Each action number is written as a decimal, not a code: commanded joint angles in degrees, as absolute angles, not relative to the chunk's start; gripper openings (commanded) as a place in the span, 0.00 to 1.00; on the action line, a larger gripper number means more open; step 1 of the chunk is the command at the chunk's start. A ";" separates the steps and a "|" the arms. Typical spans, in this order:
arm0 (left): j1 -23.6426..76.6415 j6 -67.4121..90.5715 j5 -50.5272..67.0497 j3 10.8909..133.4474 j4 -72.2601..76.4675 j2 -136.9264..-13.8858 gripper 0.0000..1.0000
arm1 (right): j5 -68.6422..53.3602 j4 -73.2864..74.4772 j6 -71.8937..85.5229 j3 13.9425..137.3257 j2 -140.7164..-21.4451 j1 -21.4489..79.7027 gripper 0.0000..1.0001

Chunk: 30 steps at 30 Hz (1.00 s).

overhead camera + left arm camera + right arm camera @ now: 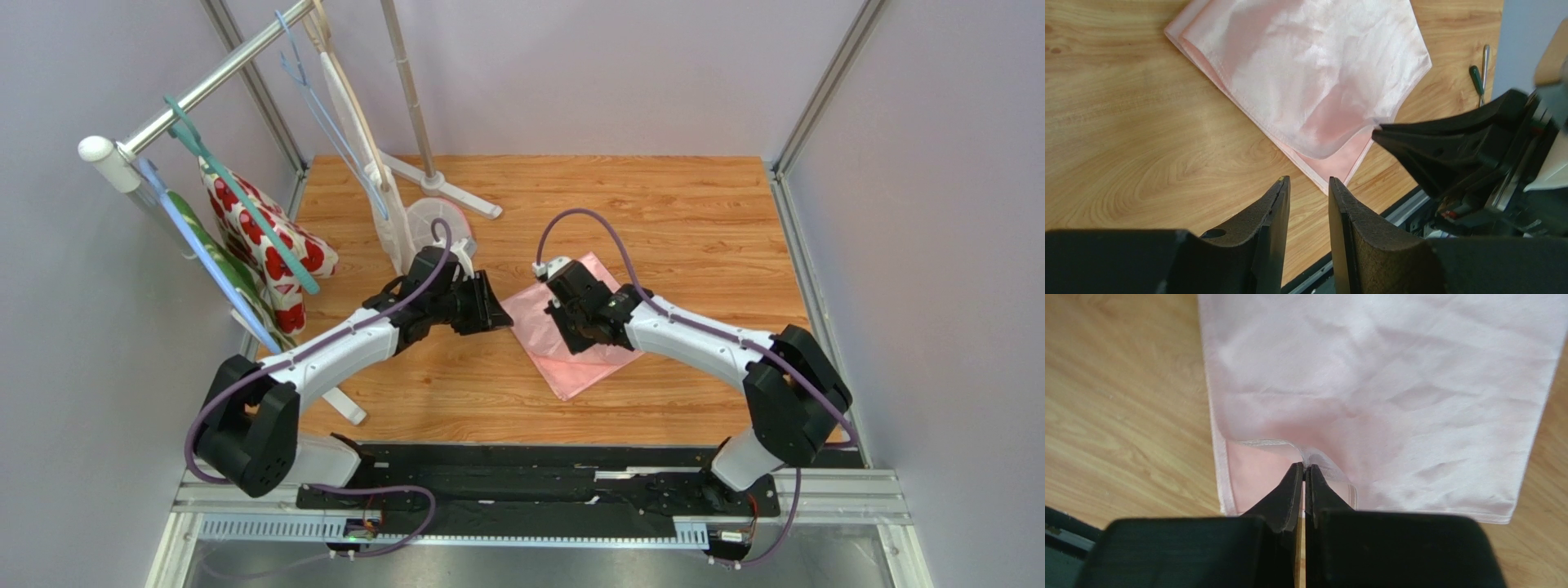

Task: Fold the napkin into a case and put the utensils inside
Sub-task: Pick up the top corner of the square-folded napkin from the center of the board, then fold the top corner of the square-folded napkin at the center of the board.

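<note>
The pink napkin (569, 365) lies folded in layers on the wooden table, at its middle (1309, 67) (1389, 386). My right gripper (568, 328) (1303, 467) is shut on the hem of the napkin's top layer near one corner, and the pinched edge is puckered up off the pink layer beneath. My left gripper (493, 312) (1309, 180) hovers open and empty just off the napkin's left corner. Two slim pieces (1482, 70), one silver and one green-handled, lie past the napkin by the wall. I cannot tell whether they are the utensils.
A rail with hangers stands at the back left, carrying a white cloth with red flowers (272, 245) and a green cloth (211, 263). A white stand base (432, 218) sits behind the left arm. A black rail (540, 472) runs along the near edge. Walls close in both sides.
</note>
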State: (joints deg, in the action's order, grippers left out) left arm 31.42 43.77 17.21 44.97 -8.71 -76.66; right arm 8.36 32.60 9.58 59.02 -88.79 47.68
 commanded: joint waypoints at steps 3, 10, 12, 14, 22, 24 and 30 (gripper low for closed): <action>30.06 47.28 18.89 53.16 -2.47 -84.71 0.38 | 8.62 24.61 3.53 66.86 -93.85 39.21 0.00; 27.86 49.13 20.66 62.48 -0.44 -97.45 0.35 | 7.65 24.08 0.27 76.36 -103.35 33.05 0.00; 27.25 48.96 21.09 63.71 -0.79 -99.04 0.35 | 7.21 24.34 0.26 78.13 -105.80 31.47 0.00; 26.98 48.43 21.53 64.86 -0.97 -100.28 0.34 | 6.42 24.52 0.26 80.06 -107.13 30.07 0.00; 26.72 46.32 20.04 66.18 -3.42 -100.37 0.34 | 4.66 26.18 0.97 84.81 -112.66 28.57 0.00; 26.72 46.05 20.13 66.09 -3.60 -100.28 0.34 | 5.54 26.98 1.49 86.48 -113.73 28.30 0.00; 26.72 45.27 21.35 65.74 -3.17 -100.72 0.34 | 5.98 26.89 2.63 88.06 -115.66 27.25 0.00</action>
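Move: The right hand already pinches the napkin's raised top-layer corner. The napkin's far corner lies about 21 cm ahead of it, 4 cm to its right and 5 cm below; the left corner is some 12 cm ahead and 13 cm left, the right corner about 4 cm ahead and 19 cm right. From the empty left hand, the far corner is some 18 cm ahead, 17 cm right and 10 cm below. Right hand carries the pinched corner some 18 cm forward towards the far corner; open left advances about 10. ##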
